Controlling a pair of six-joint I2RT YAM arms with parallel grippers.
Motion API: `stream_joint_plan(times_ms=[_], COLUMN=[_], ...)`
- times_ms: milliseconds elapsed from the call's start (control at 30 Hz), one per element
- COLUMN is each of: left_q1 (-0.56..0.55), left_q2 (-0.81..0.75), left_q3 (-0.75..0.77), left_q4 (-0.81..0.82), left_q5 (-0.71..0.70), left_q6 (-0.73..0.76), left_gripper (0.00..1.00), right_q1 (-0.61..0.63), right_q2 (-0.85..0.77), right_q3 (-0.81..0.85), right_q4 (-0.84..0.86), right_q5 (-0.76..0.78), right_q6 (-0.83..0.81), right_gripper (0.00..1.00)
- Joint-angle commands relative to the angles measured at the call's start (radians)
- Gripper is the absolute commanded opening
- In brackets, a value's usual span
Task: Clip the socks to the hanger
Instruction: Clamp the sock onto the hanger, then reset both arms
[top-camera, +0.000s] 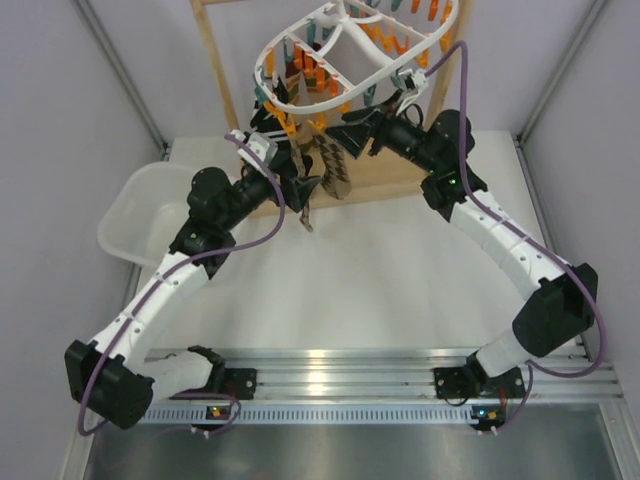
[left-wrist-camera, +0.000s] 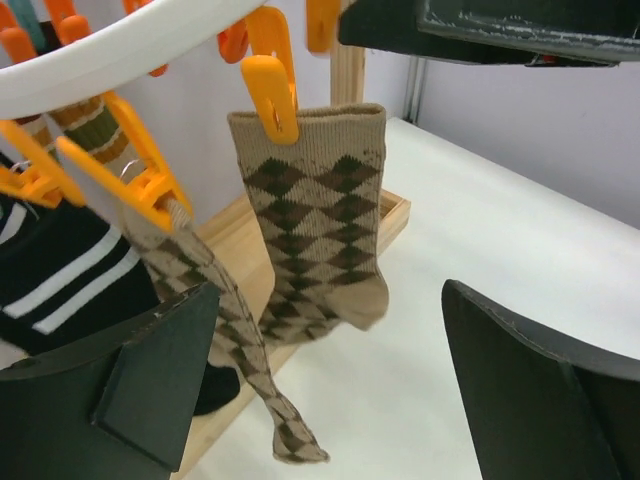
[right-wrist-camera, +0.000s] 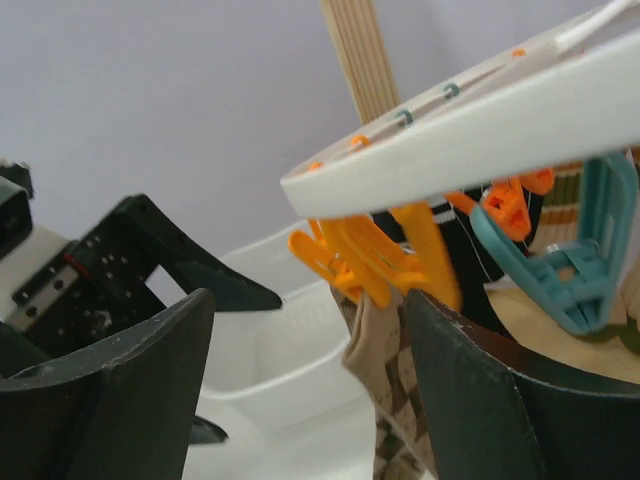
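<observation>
The white hanger (top-camera: 330, 40) hangs from the stand at the back, with orange and teal clips on its rim. Two brown diamond-pattern socks hang from it. One sock (left-wrist-camera: 318, 230) hangs flat from an orange clip (left-wrist-camera: 272, 92). The other sock (left-wrist-camera: 225, 330) hangs twisted from a second orange clip (left-wrist-camera: 130, 172). My left gripper (left-wrist-camera: 330, 300) is open just in front of them, holding nothing. My right gripper (right-wrist-camera: 310, 330) is open too. The twisted sock (right-wrist-camera: 395, 370) and its clip (right-wrist-camera: 375, 255) sit just inside its right finger (right-wrist-camera: 500, 400), under the hanger's rim (right-wrist-camera: 480, 125).
A black sock with white stripes (left-wrist-camera: 60, 270) hangs at the left of the brown ones. The wooden stand (top-camera: 213, 70) has a base board (top-camera: 390, 180) under the socks. A white bin (top-camera: 145, 210) sits at the table's left. A teal clip (right-wrist-camera: 570, 265) hangs nearby.
</observation>
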Motion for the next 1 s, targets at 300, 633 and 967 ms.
stream_joint_plan(times_ms=[300, 633, 967], left_q1=[0.263, 0.439, 0.440], left_q2=[-0.014, 0.120, 0.082], left_q3=[0.214, 0.377, 0.311], left_q4=[-0.822, -1.016, -1.007], left_q5=[-0.175, -0.283, -0.355], left_q6=[-0.116, -0.055, -0.008], left_gripper=[0.98, 0.98, 0.98], right_q1=[-0.014, -0.049, -0.267], right_q2=[-0.306, -0.587, -0.715], right_q3=[-0.300, -0.525, -0.562], right_q4=[-0.186, -0.436, -0.588], right_q5=[-0.026, 0.248, 0.296], right_q6=[-0.179, -0.392, -0.406], right_gripper=[0.93, 1.00, 1.00])
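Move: Both hands are already empty. The newly clipped checkered sock hangs about 6 cm ahead of the left hand and 7 cm to its right, near its height. The narrower checkered sock is roughly 4 cm straight ahead of the left hand, a little lower; the black sock is some 12 cm ahead and 6 cm left. The basket is about 35 cm left, 5 ahead and well below. From the right hand, the new sock's middle lies around 2 cm ahead, 3 cm left and 9 cm below. Backing off briefly, the already open left hand sweeps about 22 cm left and sinks 12 cm, away from the new sock towards the basket, swinging counter-clockwise and tipping its fingers down. The right hand sinks and draws back from beneath the hanger's rim, then swings right, away from the socks, turning clockwise while its part-open fingers spread fully. ##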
